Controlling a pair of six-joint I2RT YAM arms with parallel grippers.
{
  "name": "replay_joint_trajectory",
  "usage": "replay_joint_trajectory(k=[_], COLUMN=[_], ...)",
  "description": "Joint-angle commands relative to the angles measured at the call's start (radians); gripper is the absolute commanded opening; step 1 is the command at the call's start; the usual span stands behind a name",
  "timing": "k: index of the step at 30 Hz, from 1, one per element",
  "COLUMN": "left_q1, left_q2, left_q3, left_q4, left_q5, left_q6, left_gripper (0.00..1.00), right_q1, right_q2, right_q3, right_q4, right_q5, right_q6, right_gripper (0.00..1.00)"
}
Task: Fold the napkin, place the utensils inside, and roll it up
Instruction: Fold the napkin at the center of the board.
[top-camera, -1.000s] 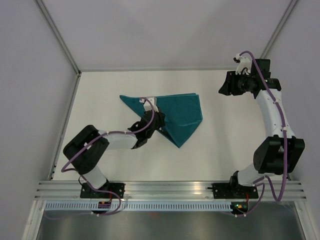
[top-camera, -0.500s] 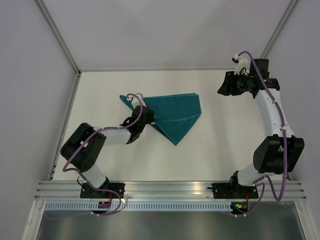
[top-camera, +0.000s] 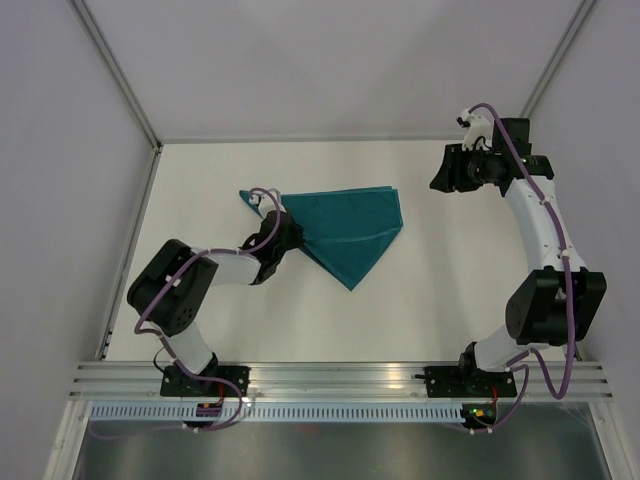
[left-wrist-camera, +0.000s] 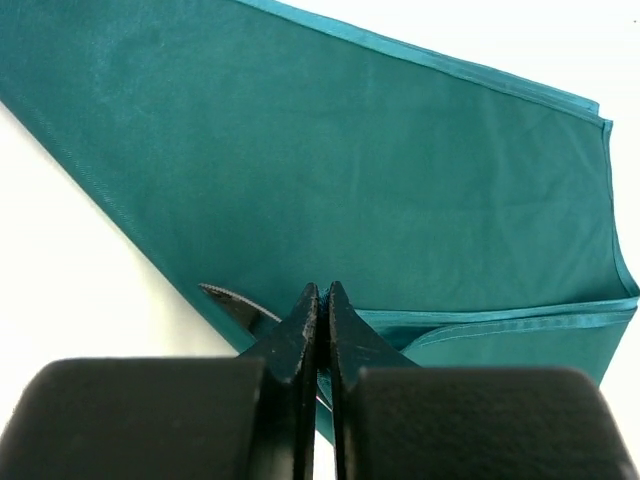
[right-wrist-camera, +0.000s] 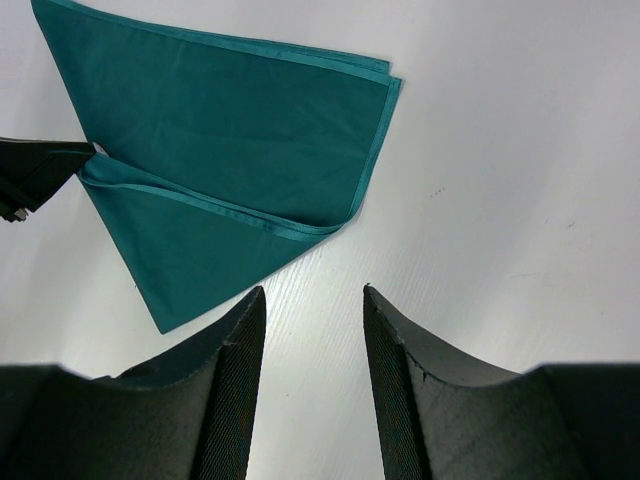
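The teal napkin (top-camera: 355, 225) lies folded into a rough triangle at mid-table, its lower flap ending in a point toward the near side. My left gripper (top-camera: 302, 238) is shut on a hemmed fold of the napkin (left-wrist-camera: 350, 150) at its left part, with cloth pinched between the fingertips (left-wrist-camera: 322, 292). A slim dark serrated strip (left-wrist-camera: 228, 300), apparently the knife's blade, pokes out from under the cloth just left of the fingers. My right gripper (top-camera: 440, 180) hangs open high at the far right, apart from the napkin (right-wrist-camera: 230, 130), with only bare table between its fingers (right-wrist-camera: 312, 292).
The white table (top-camera: 450, 300) is walled by grey panels on the left, back and right. An aluminium rail (top-camera: 340, 375) with both arm bases runs along the near edge. The left gripper's black finger (right-wrist-camera: 35, 170) shows at the left rim of the right wrist view.
My left gripper has moved left and down. The right gripper has drifted slightly left.
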Motion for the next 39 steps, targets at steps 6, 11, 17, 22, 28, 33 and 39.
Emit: replay_joint_trajectory(k=[6,11,17,22,28,33,39], left_q1=[0.058,0.084,0.183,0.312,0.424,0.458,0.467], left_q2=[0.03,-0.031,-0.123,-0.131,-0.002,0.121,0.2], left_q3=[0.016,0.026,0.038,0.092,0.233,0.334,0.382], left_q4=[0.031,0.034,-0.075,-0.155,-0.246,-0.31,-0.323], left_q5=[0.1,0.102,0.01,-0.004,0.071,0.088,0.086], left_q6=[-0.045,-0.028,-0.068,-0.108,-0.143,-0.162,-0.176], left_gripper=[0.41,0.55,0.57,0.58,0.54,0.53,0.54], right_q1=[0.014,0.017,0.02,0.027,0.037,0.038,0.044], right_q2=[0.015,0.02,0.021,0.026,0.032,0.04,0.046], right_q3=[0.003,0.006,0.009,0.009,0.014,0.018,0.024], right_q4=[0.014,0.012,0.011,0.011,0.012,0.012,0.012], right_q5=[0.007,0.009,0.003,0.0,0.001,0.004,0.004], right_q6=[-0.018,-0.019,-0.019,-0.018,-0.018,-0.018,-0.015], right_gripper=[0.5,0.5,0.51,0.5,0.5,0.5,0.5])
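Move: The napkin's far-left corner, lying flat, is about 17 cm to the left hand's left, some 13 cm ahead of it and 2 cm lower. The left fingers are still shut on the flap's turned-over corner. The knife, mostly hidden under the flap, has its middle about 5 cm right and 6 cm back, and the napkin's near point is some 13 cm right and 14 cm back. From the right hand, the far-left corner is roughly 50 cm left, 12 cm ahead and 20 cm below. The left hand dips a centimetre while its fingers open to about half, letting go of the folded-over flap beside the knife's tip, then lifts off and arcs left and forward along the napkin's slanting edge, rising some 7 cm from that low point on the way. Turning about 25 degrees counter-clockwise, it sinks again to nearly its starting height, some 17 cm left and 10 cm forward of where it began, with the open fingers coming down close to the still unheld far-left corner. ##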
